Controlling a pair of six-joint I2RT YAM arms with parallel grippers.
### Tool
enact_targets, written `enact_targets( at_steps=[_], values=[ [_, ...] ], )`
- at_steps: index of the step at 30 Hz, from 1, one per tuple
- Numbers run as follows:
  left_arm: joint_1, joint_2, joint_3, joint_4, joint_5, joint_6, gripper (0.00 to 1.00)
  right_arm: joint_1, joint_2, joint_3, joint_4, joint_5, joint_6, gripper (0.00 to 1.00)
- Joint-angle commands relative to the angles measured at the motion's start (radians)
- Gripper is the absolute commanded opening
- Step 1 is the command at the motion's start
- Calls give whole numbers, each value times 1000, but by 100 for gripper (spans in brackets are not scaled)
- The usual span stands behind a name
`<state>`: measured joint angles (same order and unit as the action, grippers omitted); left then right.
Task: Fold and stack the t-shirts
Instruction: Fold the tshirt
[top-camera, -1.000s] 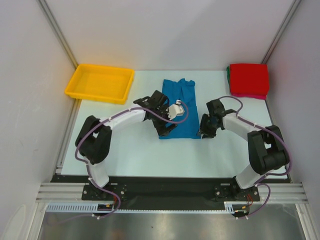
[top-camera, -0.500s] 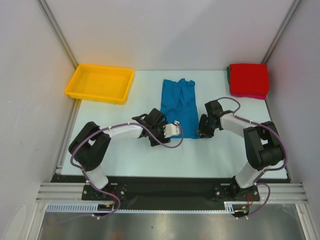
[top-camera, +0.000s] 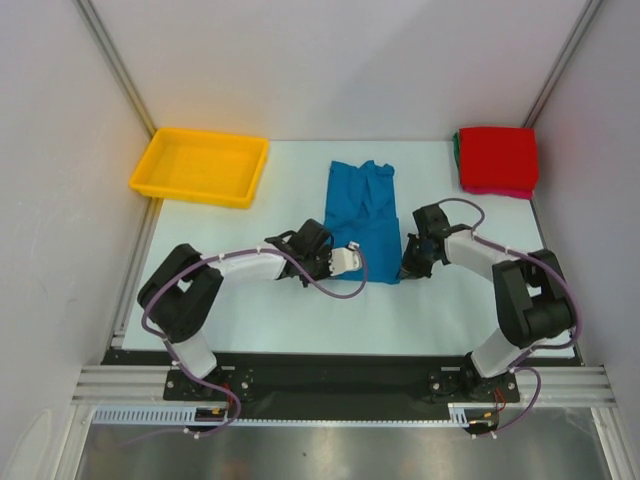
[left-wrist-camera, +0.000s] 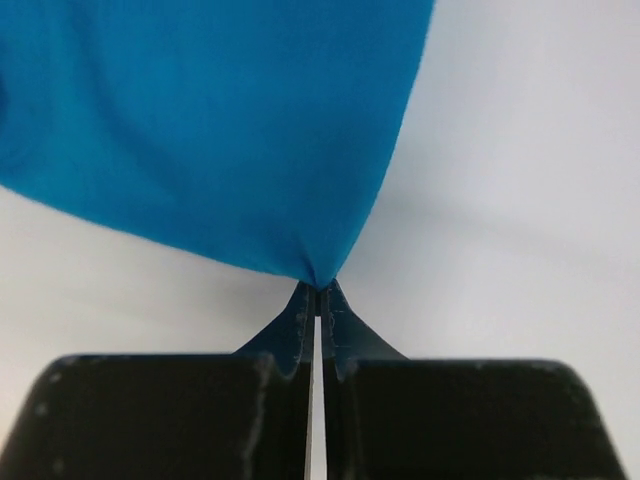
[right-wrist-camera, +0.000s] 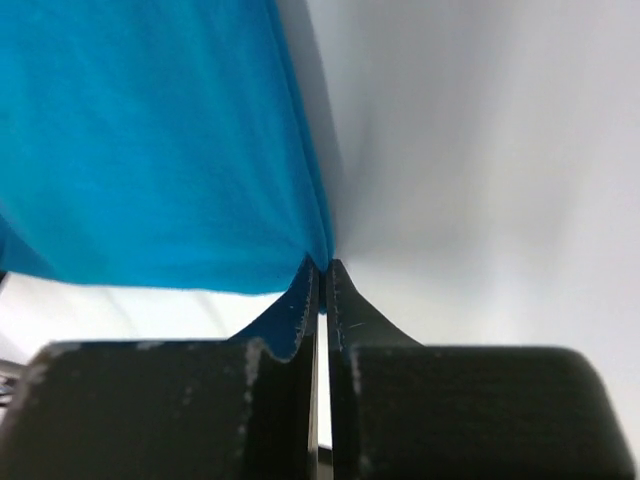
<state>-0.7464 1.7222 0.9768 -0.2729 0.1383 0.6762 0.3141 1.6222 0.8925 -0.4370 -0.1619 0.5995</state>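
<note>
A bright blue t-shirt (top-camera: 362, 215) lies folded lengthwise in the middle of the table. My left gripper (top-camera: 338, 270) is shut on its near left corner, and the wrist view shows the blue cloth (left-wrist-camera: 220, 130) pinched at the fingertips (left-wrist-camera: 318, 288). My right gripper (top-camera: 405, 268) is shut on the near right corner, the cloth (right-wrist-camera: 160, 150) pulled up into its tips (right-wrist-camera: 322, 265). A folded red t-shirt (top-camera: 497, 158) tops a stack at the back right, with thin green and pink edges showing under it.
A yellow plastic tray (top-camera: 200, 166) stands at the back left corner of the table. White walls close in the table on the left, right and back. The black rail (top-camera: 330, 375) with both arm bases runs along the near edge.
Both grippers have shut on the blue t-shirt's near corners. The left arm came down from above the shirt to its near left corner; the shirt's near edge is slightly drawn up.
</note>
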Motion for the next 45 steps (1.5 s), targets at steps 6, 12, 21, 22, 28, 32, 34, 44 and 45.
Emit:
enact_targets(
  at_steps=[6, 12, 21, 22, 28, 32, 34, 44, 45],
  values=[
    [-37, -264, 0, -331, 118, -136, 0, 120, -304, -53, -428, -11, 37, 0],
    [-181, -415, -33, -639, 228, -140, 0, 293, -533, -89, -641, -85, 219, 0],
    [-107, -440, 177, -787, 366, -73, 0, 265, -536, 11, -734, -185, 212, 0],
    [-72, -408, 204, -786, 394, -69, 0, 229, -513, 19, -705, -198, 189, 0],
    [122, -161, 450, -740, 426, -69, 1, -15, -267, 252, -622, -177, -29, 0],
    [165, 19, 632, -730, 379, -79, 0, -66, -87, 319, -511, -197, -64, 0],
    [191, 121, 730, -710, 354, -99, 0, -102, -6, 348, -464, -183, -76, 0],
    [263, 398, 1004, -657, 270, -196, 0, -156, 182, 531, -347, -146, -49, 0],
    [265, 405, 1002, -643, 261, -199, 0, -167, 194, 536, -330, -137, -44, 0]
  ],
)
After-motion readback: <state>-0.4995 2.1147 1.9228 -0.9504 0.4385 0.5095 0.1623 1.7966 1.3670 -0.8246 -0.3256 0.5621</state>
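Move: The shirt's far end, over which its near edge is to be folded, lies flat about 23 cm ahead of the left hand and 1 cm to its right at its left corner. The yellow bin is about 22 cm ahead of that hand and 26 cm to its left. For the right hand, the far right corner is roughly 22 cm straight ahead, and the red pile 24 cm ahead and 21 cm right. All lie just below finger height. The shirt's near edge, still pinched by a corner in each hand, is lifted about 10 cm and drawn back 18 to 20 cm towards the bases. Then both hands swing it forward over the rest towards the far end, ending some 11 cm (left) and 6 cm (right) ahead of their start and sinking late, the left fingertips tipped back about 20 degrees; both grips stay shut. ##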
